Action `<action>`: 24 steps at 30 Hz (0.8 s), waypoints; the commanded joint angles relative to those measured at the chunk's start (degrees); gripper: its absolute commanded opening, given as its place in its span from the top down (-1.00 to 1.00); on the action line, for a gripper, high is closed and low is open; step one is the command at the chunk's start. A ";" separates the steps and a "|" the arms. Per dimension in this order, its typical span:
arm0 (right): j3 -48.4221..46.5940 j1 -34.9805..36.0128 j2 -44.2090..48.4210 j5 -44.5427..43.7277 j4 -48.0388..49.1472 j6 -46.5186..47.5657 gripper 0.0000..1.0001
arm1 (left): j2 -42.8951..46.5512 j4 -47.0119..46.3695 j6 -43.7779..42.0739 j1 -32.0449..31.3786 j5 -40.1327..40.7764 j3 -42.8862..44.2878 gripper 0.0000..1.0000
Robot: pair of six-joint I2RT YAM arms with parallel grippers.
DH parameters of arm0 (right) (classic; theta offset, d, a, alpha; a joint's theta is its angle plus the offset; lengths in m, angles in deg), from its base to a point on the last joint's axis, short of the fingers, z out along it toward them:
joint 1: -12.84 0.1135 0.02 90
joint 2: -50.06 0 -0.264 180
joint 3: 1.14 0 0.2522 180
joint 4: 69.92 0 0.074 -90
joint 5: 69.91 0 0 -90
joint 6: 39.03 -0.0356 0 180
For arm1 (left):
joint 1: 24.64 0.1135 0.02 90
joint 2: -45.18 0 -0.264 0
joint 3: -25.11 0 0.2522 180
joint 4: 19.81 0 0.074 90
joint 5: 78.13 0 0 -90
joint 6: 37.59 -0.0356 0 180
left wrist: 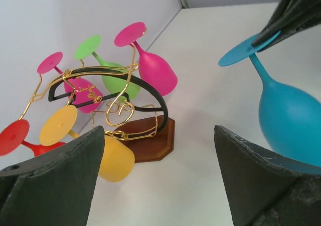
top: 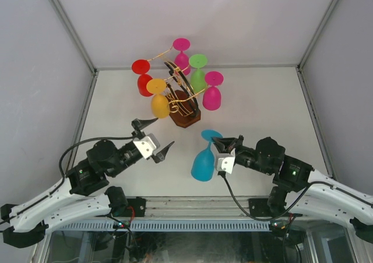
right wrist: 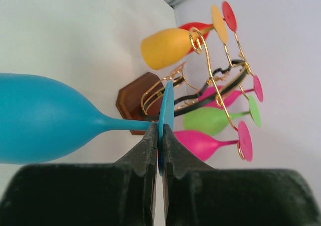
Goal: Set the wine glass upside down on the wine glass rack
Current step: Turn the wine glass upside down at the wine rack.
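The blue wine glass [top: 203, 162] hangs tilted with its foot up and its bowl down, to the front right of the wine glass rack. My right gripper [top: 224, 144] is shut on the edge of its flat foot; in the right wrist view the jaws [right wrist: 160, 128] pinch the disc, and the bowl [right wrist: 40, 118] lies to the left. The gold wire wine glass rack [top: 185, 102] stands on its brown wooden base [left wrist: 150, 142] at the middle back. My left gripper [top: 164, 132] is open and empty, just front-left of the rack, and the blue glass [left wrist: 291, 121] shows at its right.
Several coloured glasses hang upside down on the rack: red [top: 143, 83], yellow [top: 159, 104], green [top: 198, 76] and two magenta [top: 212, 97]. White walls with metal corner posts [top: 73, 32] enclose the table on three sides.
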 commanded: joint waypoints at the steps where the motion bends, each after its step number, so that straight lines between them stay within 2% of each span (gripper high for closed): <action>1: -3.12 0.51 -0.71 7.11 0.11 2.93 1.00 | 1.43 -5.46 -8.22 0.09 -5.49 -3.51 -0.85; 7: -3.65 0.51 -1.05 10.37 0.99 2.55 1.00 | 1.79 -6.24 -14.53 0.09 -9.46 -5.85 -0.92; 15: -5.13 0.60 -3.00 15.30 1.61 1.42 1.00 | -0.50 -3.87 -19.87 0.06 -15.69 -4.56 -0.88; 24: -5.59 1.15 -4.44 16.91 1.27 0.68 1.00 | -2.22 -2.38 -18.12 -0.14 -19.67 -3.28 -0.93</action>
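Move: The blue wine glass hangs foot-up from the right fingers; its middle lies about 11 cm to the right of the left hand, 2 cm back and 13 below. From the left hand the rack is roughly 24 cm ahead, 5 to the right and 20 below, the orange glass 21 ahead, 5 left. From the right hand the rack is some 24 cm ahead, 9 left and 14 below, and the nearer pink glass about 25 ahead, 2 right. Inward and back, the two hands close on each other. The right hand, still pinching the blue glass's foot, carries it about 5 cm back and left at nearly the same height, swinging some 15 degrees counter-clockwise. The left sinks first, then goes right and back towards the glass, its fingers staying wide open while they swing clockwise and the wrist rolls, without reaching the glass. ##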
